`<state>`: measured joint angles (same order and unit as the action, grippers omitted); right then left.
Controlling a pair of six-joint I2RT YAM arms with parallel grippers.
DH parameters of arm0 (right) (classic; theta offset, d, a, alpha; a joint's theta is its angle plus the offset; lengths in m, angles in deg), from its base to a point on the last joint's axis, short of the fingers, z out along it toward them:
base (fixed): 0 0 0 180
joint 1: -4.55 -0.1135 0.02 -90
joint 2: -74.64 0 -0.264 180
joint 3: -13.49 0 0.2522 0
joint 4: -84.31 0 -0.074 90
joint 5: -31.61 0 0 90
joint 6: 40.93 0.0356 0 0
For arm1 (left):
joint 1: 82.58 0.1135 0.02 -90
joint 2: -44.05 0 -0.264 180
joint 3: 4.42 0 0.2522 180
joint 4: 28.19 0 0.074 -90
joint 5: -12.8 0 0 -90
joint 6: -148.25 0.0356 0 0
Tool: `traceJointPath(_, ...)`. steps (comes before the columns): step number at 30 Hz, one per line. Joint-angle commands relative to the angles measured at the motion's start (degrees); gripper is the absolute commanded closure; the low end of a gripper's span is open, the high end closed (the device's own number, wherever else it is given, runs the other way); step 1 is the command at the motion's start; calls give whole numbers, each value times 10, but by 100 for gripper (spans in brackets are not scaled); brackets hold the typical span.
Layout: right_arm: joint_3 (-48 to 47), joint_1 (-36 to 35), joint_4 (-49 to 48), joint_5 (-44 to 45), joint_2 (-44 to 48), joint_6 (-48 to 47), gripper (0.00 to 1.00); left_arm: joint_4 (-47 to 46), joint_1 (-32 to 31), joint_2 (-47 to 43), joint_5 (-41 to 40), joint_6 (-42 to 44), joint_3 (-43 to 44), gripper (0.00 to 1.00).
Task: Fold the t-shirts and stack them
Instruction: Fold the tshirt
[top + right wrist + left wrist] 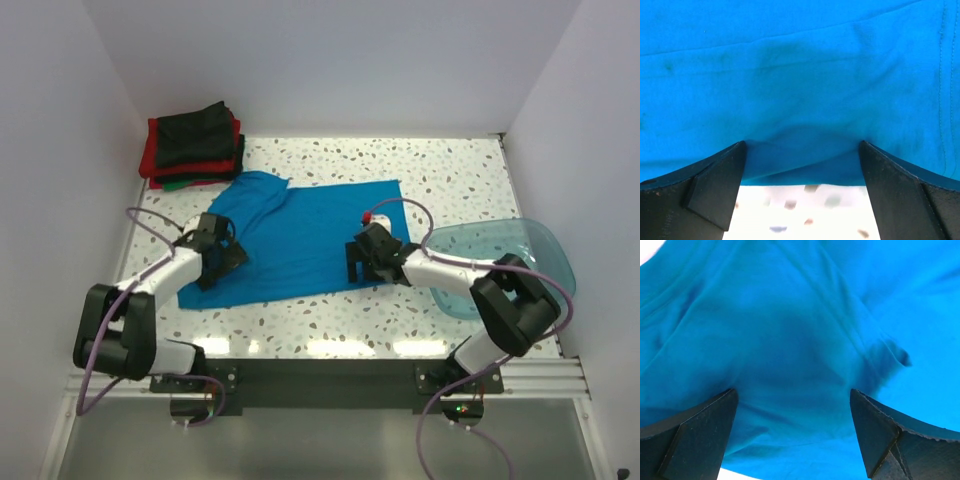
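A bright blue t-shirt (300, 235) lies spread on the speckled table, one sleeve bunched at its far left. Folded dark green/black and red t-shirts (195, 145) are stacked at the far left corner. My left gripper (228, 255) is open, low over the shirt's near left part; the blue cloth (790, 340) fills its wrist view between wide-apart fingers (705, 425). My right gripper (358, 262) is open at the shirt's near right edge. The hem (800, 172) lies between its fingers (715, 187), with bare table just below it. Nothing is gripped.
A translucent blue-green plastic tub (505, 260) lies at the right, partly under my right arm. White walls close in the table on the left, far and right sides. The black mounting rail (320, 375) runs along the near edge.
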<state>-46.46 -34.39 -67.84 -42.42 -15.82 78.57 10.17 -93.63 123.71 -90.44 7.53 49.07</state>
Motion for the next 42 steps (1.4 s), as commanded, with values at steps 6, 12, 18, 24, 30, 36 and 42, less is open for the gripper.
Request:
traceJointPath(6,123,-87,108,-27,120,149,1,186,4,-127,-46,-102,-97,0)
traceJointPath(12,165,-124,172,-47,207,216,1,200,3,-206,2,-98,-107,0)
traceJointPath(18,210,-133,199,-52,269,258,1,200,3,-223,21,-97,-116,0)
traceJointPath(24,181,-141,212,-46,323,231,1,238,3,-237,15,-91,-80,0)
traceJointPath(30,14,-143,262,44,320,142,1,217,2,-270,4,-37,39,0)
traceJointPath(36,-111,-121,249,181,262,103,1,128,-5,-94,11,35,192,0)
traceJointPath(42,-185,29,204,66,169,49,1,108,-11,147,-8,94,391,0)
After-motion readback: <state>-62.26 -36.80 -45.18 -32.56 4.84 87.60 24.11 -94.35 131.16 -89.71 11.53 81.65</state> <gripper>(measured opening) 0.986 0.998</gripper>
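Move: Both open grippers rest on the blue t-shirt. Its middle lies about 7 cm ahead and 20 cm right of the left hand, and some 7 cm ahead and 15 cm left of the right hand, about 1 cm below either. From the left hand, the folded stack stands about 28 cm ahead and 7 cm left; from the right hand, the clear bin is level ahead and roughly 33 cm to the right. Keep both grippers wide open with the fingertips down on the t-shirt, and drag it back towards the bases, the left about 11 cm, the right nearer 15. Then lift both clear of the cloth and swing forward over it towards its far side, tilting the fingers outward some 20 degrees on the way up. ##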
